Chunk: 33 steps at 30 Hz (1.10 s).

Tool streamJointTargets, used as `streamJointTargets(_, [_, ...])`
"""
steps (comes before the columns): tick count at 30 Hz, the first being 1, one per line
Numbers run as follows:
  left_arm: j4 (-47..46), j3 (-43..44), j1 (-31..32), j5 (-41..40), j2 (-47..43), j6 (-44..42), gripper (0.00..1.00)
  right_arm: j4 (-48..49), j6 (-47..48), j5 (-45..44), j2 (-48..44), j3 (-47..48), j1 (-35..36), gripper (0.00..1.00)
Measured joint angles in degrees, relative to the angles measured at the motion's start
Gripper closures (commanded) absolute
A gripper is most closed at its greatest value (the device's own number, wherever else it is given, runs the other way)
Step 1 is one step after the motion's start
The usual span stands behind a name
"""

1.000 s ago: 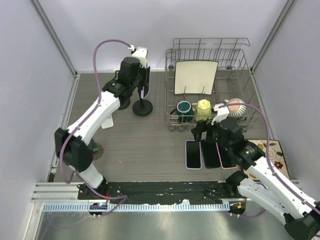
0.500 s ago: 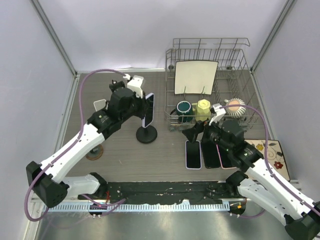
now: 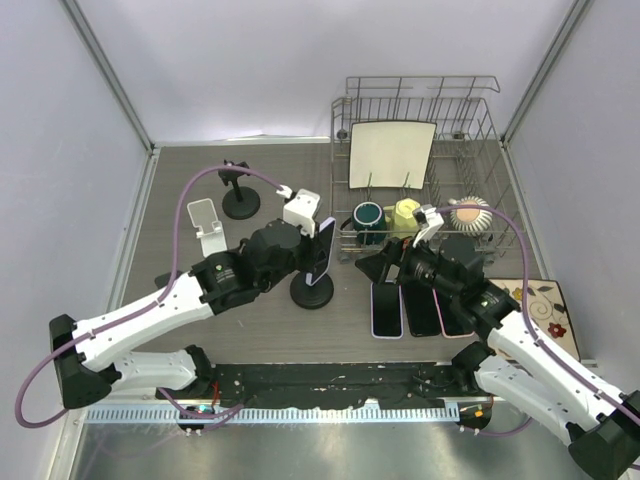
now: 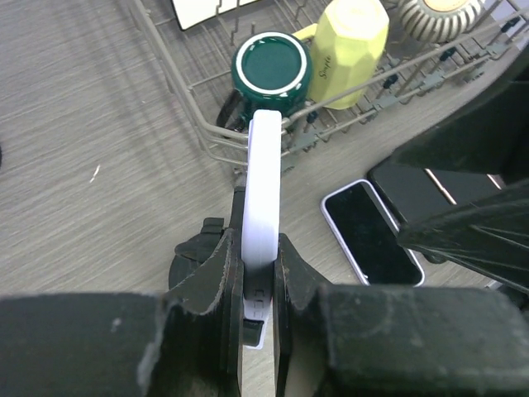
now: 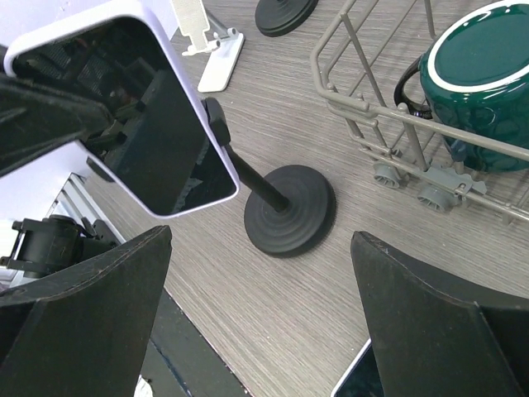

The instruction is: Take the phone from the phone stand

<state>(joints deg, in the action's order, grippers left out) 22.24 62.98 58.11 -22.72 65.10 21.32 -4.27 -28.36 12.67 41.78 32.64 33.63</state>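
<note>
A white-cased phone (image 3: 323, 250) stands upright on edge in a black phone stand with a round base (image 3: 312, 291) at the table's middle. My left gripper (image 3: 308, 248) is shut on the phone's two faces; in the left wrist view the phone (image 4: 266, 186) sits between the fingers (image 4: 221, 277) and the base (image 4: 192, 266) shows below. My right gripper (image 3: 376, 266) is open and empty just right of the stand. In the right wrist view, the gripper (image 5: 260, 238) faces the phone's dark screen (image 5: 157, 141) and the stand's base (image 5: 291, 209).
A wire dish rack (image 3: 480, 130) at the back right holds a plate, a green mug (image 3: 368, 218) and a yellow cup (image 3: 405, 214). Three phones (image 3: 387, 308) lie flat under my right arm. A white stand (image 3: 206, 226) and a second black stand (image 3: 240, 200) are at the back left.
My left arm has carried the phone and its stand from the back of the table forward and right to the middle. My right gripper has shifted slightly left toward it.
</note>
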Motion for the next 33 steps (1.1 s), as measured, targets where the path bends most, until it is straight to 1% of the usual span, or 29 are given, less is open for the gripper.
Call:
streamJointTargets(1, [0.0,0.0,1.6,-0.9,0.1,0.3,0.77,0.2,-0.1,0.1,0.2,0.0,0.0,0.05])
streamJointTargets(3, [0.0,0.0,3.1,-2.2,0.3,1.0,0.65,0.4,-0.2,0.3,0.5,0.0,0.0,0.05])
streamJointTargets(4, [0.0,0.0,3.6,-2.6,0.5,1.1,0.56,0.5,-0.3,0.4,0.7,0.0,0.2,0.05])
streamJointTargets(6, [-0.2,0.2,4.3,-2.9,0.5,1.4,0.46,0.9,-0.3,0.5,1.2,0.0,0.5,0.05])
streamJointTargets(7, [-0.3,0.4,4.4,-3.0,0.5,1.7,0.37,0.9,-0.2,0.5,1.6,0.0,0.7,0.05])
streamJointTargets(9, [-0.5,0.9,4.5,-3.7,0.5,2.1,0.29,1.0,-0.2,0.5,2.5,0.0,1.4,0.05])
streamJointTargets(10, [-0.5,1.2,4.5,-4.0,0.5,2.1,0.24,1.0,-0.1,0.5,2.9,0.0,1.7,0.05])
streamJointTargets(14, [-0.3,3.1,4.4,-4.8,0.4,2.1,0.16,1.4,0.8,0.0,4.0,0.0,3.2,0.05])
streamJointTargets(18, [0.0,4.9,3.5,-4.6,-0.7,1.8,0.16,2.4,2.3,-0.3,5.5,0.9,5.2,0.05])
streamJointTargets(21, [0.7,5.6,1.4,-3.7,-2.6,1.7,0.15,3.9,4.1,-0.8,6.8,2.1,7.1,0.04])
streamJointTargets(26, [2.6,5.9,-4.5,-1.5,-6.3,1.8,0.14,7.0,7.3,-1.2,9.5,5.2,10.9,0.04])
streamJointTargets(33, [5.1,4.3,-13.6,1.7,-12.9,2.3,0.13,11.8,9.6,0.2,13.0,8.3,11.2,0.03])
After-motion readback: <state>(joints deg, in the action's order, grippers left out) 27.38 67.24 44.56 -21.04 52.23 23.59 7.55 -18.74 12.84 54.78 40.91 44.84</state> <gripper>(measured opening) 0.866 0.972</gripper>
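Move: The phone on the stand is already between the left fingers, its middle only about 2 cm to that hand's right and 1 cm ahead. From the open right hand it lies about 10 cm to the left, 1 cm ahead and 4 cm up. The stand's round base is some 11 cm left of the right hand, 2 cm back and 10 cm down. The green mug stands 12 cm ahead, 1 cm right, 5 cm down; the nearest flat phone is 7 cm back, 5 cm right, 12 cm down. The left fingers, still gripping the phone, draw it a touch back and right, then open and let go; that hand lifts before swinging away left, about 9 cm left and 8 cm up in all. The wide-open right hand dips slightly, then goes about 7 cm left and some 4 cm up towards the phone, fingers swinging left and tipping up until they frame it. ##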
